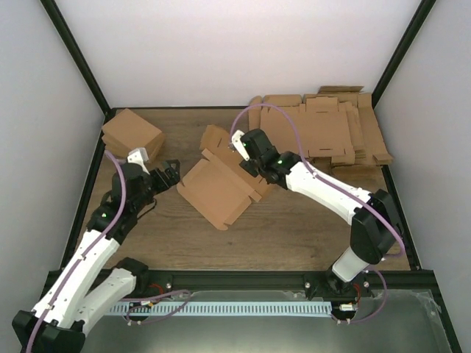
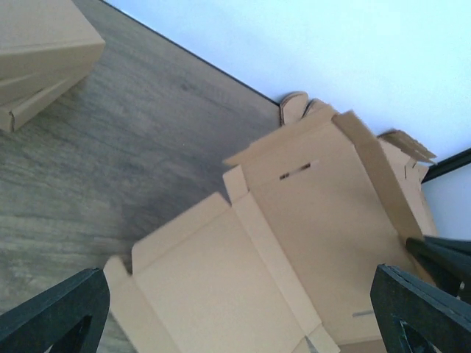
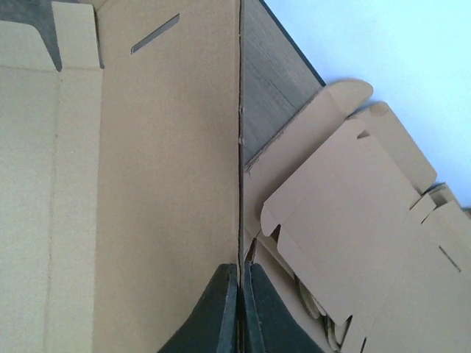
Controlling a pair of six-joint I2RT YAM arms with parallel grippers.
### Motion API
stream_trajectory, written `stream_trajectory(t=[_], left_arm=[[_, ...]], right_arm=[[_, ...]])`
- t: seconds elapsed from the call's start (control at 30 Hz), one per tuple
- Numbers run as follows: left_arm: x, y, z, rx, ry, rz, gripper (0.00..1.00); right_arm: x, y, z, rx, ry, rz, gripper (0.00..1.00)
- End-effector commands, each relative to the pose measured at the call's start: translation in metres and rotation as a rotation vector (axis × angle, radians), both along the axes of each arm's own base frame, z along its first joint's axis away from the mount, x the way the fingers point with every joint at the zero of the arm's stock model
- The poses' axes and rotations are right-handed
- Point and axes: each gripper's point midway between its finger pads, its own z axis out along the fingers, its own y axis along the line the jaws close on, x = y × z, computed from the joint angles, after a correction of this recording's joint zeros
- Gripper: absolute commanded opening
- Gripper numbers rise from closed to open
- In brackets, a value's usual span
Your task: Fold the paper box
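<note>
The paper box [image 1: 217, 187] lies mid-table as one plain brown sheet, partly creased, with a slotted panel [image 2: 309, 184] toward the back. One side panel stands up, and my right gripper [image 1: 245, 158] is shut on its thin edge. In the right wrist view the fingertips [image 3: 240, 290] pinch that upright panel [image 3: 169, 147]. My left gripper [image 1: 169, 177] is just off the box's left corner, open and empty. In the left wrist view its two dark fingers [image 2: 55, 316] stand wide apart above the box's near panel [image 2: 221, 287].
A thick pile of flat tabbed cardboard sheets [image 1: 327, 129] fills the back right, close behind my right gripper [image 3: 240, 290] and the sheets [image 3: 353, 220]. Small folded brown boxes [image 1: 132, 134] are stacked at the back left. Black frame posts edge the wooden table [image 1: 294, 228].
</note>
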Motion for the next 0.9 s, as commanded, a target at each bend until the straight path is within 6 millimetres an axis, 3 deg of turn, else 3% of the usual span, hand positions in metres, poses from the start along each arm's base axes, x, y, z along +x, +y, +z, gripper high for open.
stream_trajectory(t=[0.0, 0.13, 0.4, 0.87], left_arm=[[0.009, 0.0, 0.008, -0.023, -0.002, -0.052, 1.0], [0.018, 0.01, 0.01, -0.063, 0.002, -0.062, 1.0], [0.04, 0.021, 0.022, -0.06, -0.002, -0.083, 1.0], [0.04, 0.022, 0.018, -0.02, -0.007, -0.097, 1.0]], right_arm=[[-0.003, 0.006, 0.009, -0.085, -0.068, 0.061, 0.01], [-0.005, 0.01, 0.011, -0.096, -0.082, 0.078, 0.01], [-0.024, 0.038, 0.001, -0.188, -0.143, 0.182, 0.01], [-0.027, 0.048, 0.009, -0.171, -0.178, 0.207, 0.01]])
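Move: The paper box's flat left-hand panel has its middle about 12 cm to the right hand's left, some 9 cm nearer the base and 14 cm below; that hand already pinches the raised far-right edge. The flat blank stack lies roughly 12 cm ahead and 17 cm to the right of it. From the open left hand the flat panel is about 16 cm to the right, nearly level in reach and 19 cm lower; the folded box stack is some 16 cm ahead, 11 cm left. The paper box's raised edge stays pinched in the right fingers, which swing it about 5 cm left and back towards the base, turning it counter-clockwise by some 10 degrees while the wrist rolls its left side down. The left hand, wide open and clear of the cardboard, draws off about 4 cm forward and a little left. ##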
